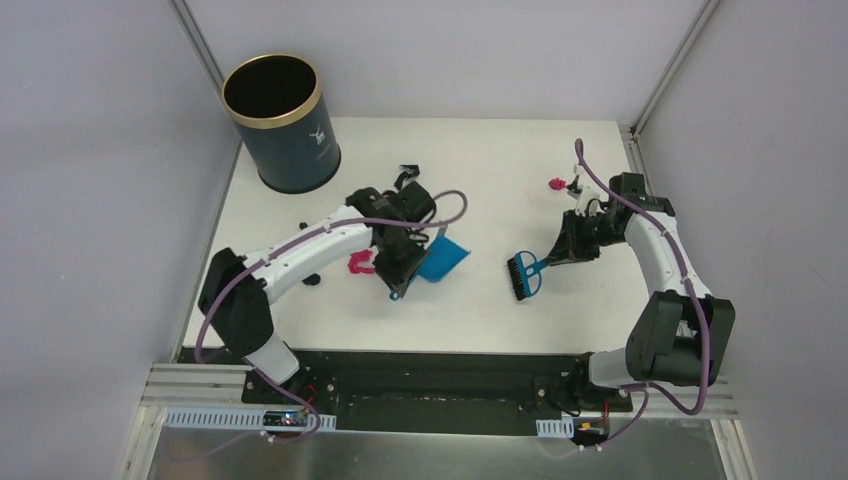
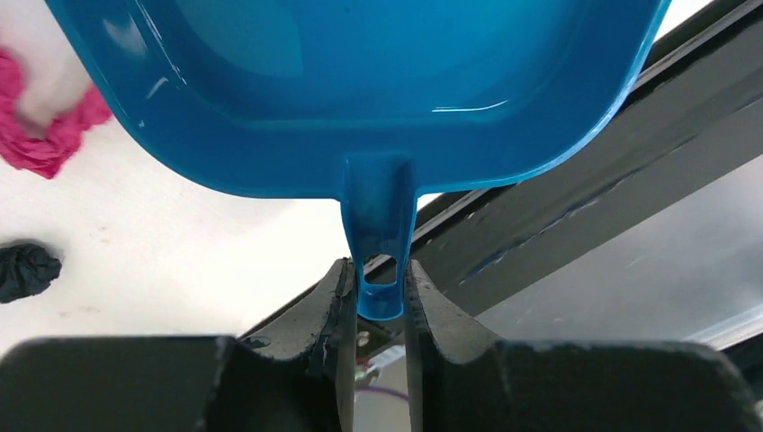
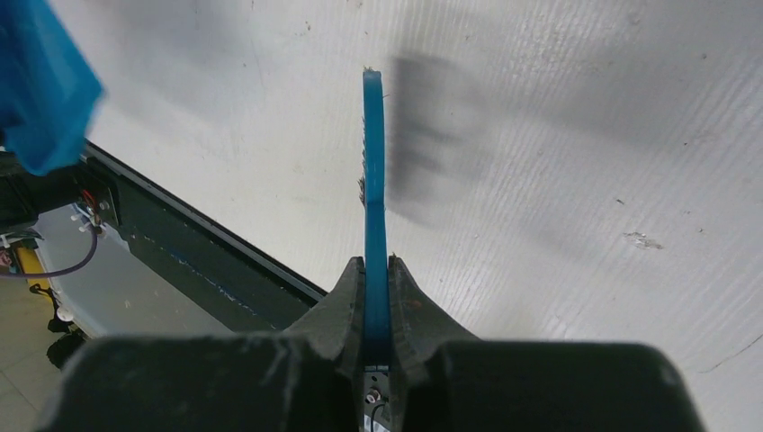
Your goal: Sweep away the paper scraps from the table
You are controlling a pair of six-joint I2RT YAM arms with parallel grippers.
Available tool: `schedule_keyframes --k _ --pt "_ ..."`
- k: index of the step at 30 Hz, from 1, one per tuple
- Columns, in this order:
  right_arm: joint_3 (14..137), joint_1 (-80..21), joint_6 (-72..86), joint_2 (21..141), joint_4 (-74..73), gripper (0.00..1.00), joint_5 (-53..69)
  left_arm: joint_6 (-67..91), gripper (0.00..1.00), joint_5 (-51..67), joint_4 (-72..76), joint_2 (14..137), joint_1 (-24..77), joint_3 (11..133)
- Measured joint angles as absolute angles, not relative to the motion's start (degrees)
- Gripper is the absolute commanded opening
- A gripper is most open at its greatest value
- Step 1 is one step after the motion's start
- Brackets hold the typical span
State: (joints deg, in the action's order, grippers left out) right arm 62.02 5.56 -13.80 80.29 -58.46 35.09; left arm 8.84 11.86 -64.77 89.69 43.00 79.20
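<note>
My left gripper [image 2: 378,283] is shut on the handle of the blue dustpan [image 2: 360,81], which hangs tilted over the white table [image 1: 480,160] left of centre. Beside the pan lie a magenta-pink paper scrap [image 2: 45,135] and a black scrap [image 2: 25,270]; from above they show as the pink scrap [image 1: 360,264] and the black one [image 1: 312,279]. My right gripper [image 3: 376,270] is shut on the thin handle of the blue hand brush [image 3: 374,180], its black bristles [image 1: 520,276] down near the table's middle. Another pink scrap [image 1: 557,184] lies behind the right wrist.
A dark blue gold-rimmed bin [image 1: 280,122] stands open at the back left corner. Grey walls close in the table on three sides. The black front edge [image 1: 450,365] runs before the arm bases. A small dark bit [image 1: 298,222] lies near the bin.
</note>
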Motion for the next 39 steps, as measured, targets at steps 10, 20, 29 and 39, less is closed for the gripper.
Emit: schedule_keyframes --k 10,20,29,39 --pt "62.00 6.92 -12.95 80.20 -56.27 0.00 34.74 1.13 0.15 3.99 -64.93 105.08 51.05 79.46" --pt "61.14 8.29 -12.91 79.92 -55.48 0.00 34.76 -2.66 0.34 6.00 -49.82 104.40 52.23 71.72" --pt "61.14 8.34 -12.93 80.25 -55.48 0.00 34.83 -2.96 0.40 3.51 -40.16 100.36 56.71 63.94" --pt "61.14 8.34 -12.93 80.25 -55.51 0.00 35.16 -1.72 0.52 -0.01 -37.50 97.91 57.06 61.78"
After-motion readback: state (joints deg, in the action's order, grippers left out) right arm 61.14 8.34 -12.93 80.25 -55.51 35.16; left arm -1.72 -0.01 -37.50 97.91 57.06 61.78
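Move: The left gripper grips the blue dustpan by its handle in the air. The bare table patch for the pan lies about 3 cm ahead of this hand, 13 cm to its right and 13 cm below. On the table, the pink scrap is some 10 cm ahead and 8 cm left, the black scrap 6 cm ahead and 18 cm left; the brush head hangs 4 cm ahead, 25 cm right, 8 cm lower. From the right hand the patch is roughly 17 cm left, 3 cm back, 12 cm down. Bring the left gripper down about 12 cm to lay the dustpan on the bare table in front of the brush, easing a few centimetres right and turning some 20 degrees clockwise on the way. Near the bottom, open the fingers to let go of the handle and stay low around it. Keep the brush gripped in the right hand, shifting it under 2 cm forward and right. ##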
